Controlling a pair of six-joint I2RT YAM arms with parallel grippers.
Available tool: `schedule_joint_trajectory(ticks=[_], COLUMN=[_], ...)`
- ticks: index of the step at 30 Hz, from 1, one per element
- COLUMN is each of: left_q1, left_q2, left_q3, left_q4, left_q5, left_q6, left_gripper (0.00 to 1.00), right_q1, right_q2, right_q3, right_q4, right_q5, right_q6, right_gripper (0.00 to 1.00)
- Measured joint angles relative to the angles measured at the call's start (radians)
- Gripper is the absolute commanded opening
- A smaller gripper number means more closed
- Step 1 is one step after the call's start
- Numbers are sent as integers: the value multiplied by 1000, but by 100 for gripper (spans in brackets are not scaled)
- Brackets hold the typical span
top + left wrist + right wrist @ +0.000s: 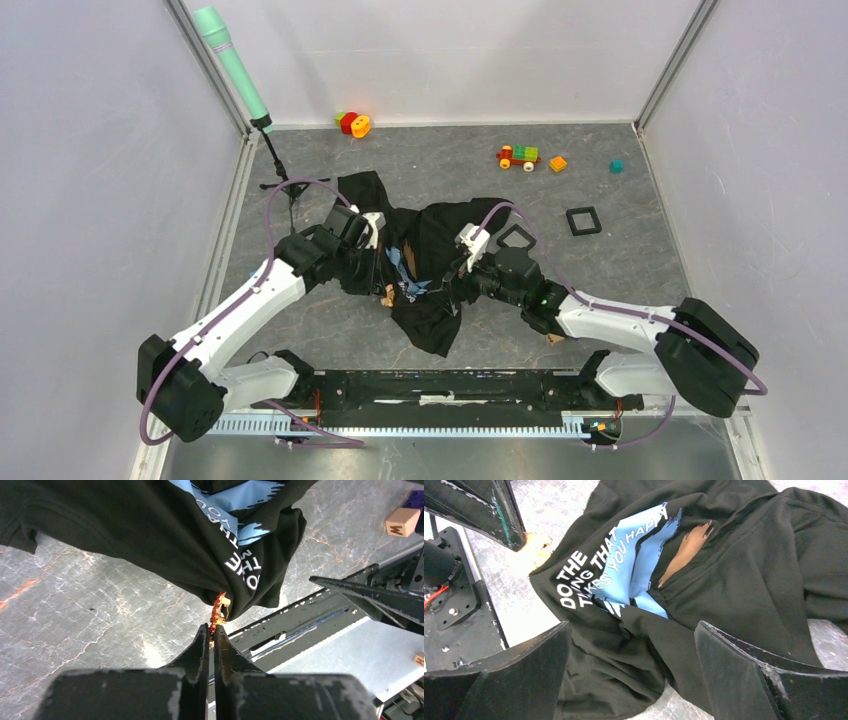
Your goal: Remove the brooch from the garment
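The garment (435,250) is a crumpled black T-shirt with a light-blue print, lying mid-table. The brooch (387,295) is a tiny orange-cream pin at its near-left fold. In the left wrist view my left gripper (210,630) is shut on the lower end of the brooch (218,609), which still hangs from the garment (150,530). My left gripper (381,283) comes in from the left. My right gripper (632,630) is open, its jaws straddling a fold of the garment (724,570). The brooch (538,544) shows at the top left there. My right gripper (462,283) sits on the shirt's right side.
A mint-green microphone on a stand (232,65) leans at the back left. Ring toys (354,124), a toy train (518,156), an orange cube (557,163) and a teal cube (616,166) lie at the back. Two black square frames (583,220) lie right of the shirt. A wooden block (402,521) lies near the right arm.
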Motion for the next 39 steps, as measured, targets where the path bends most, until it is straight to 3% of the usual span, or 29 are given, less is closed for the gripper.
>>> schedule_joint_trajectory(ticks=[6, 11, 21, 29, 35, 39], left_q1=[0, 0, 0, 0, 0, 0], left_q2=[-17, -27, -2, 12, 34, 34], left_q3=[0, 0, 4, 32, 39, 47], left_q4=[-3, -16, -16, -11, -11, -10], left_q5=[69, 109, 196, 213, 225, 224], left_q6=[19, 35, 72, 79, 80, 81], left_gripper=[2, 2, 2, 2, 2, 2], right_q1=[0, 11, 60, 112, 136, 137], right_q2=[-41, -40, 21, 99, 138, 142], right_q3=[-33, -50, -37, 24, 56, 58], right_q4=[7, 50, 82, 130, 148, 148], right_q5=[6, -34, -126, -153, -169, -171], right_q6=[-35, -75, -180, -216, -247, -262], right_gripper=[97, 89, 84, 84, 73, 76])
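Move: The brooch is still pinned to the garment, a centimetre or two below the left hand's shut fingertips and about 1 cm to their right. From the open right hand it lies some 10 cm to the left and 3 cm back, at nearly the same height. The white lettering is roughly 5 cm to the right of the brooch, 1 cm farther out and 3 cm lower; the brown patch is about 6 cm farther out than the brooch, 3 cm to its right and 3 cm lower. The garment's edge beside the brooch is what the right hand goes for: after a small shift right it sweeps back and left, about 7 cm in all, turning some 20 degrees counter-clockwise and narrowing from wide open to about three quarters, a finger either side of the cloth. The left hand keeps its pinch on the brooch, bringing it right, back and up some 4 cm, with a slight clockwise turn. ##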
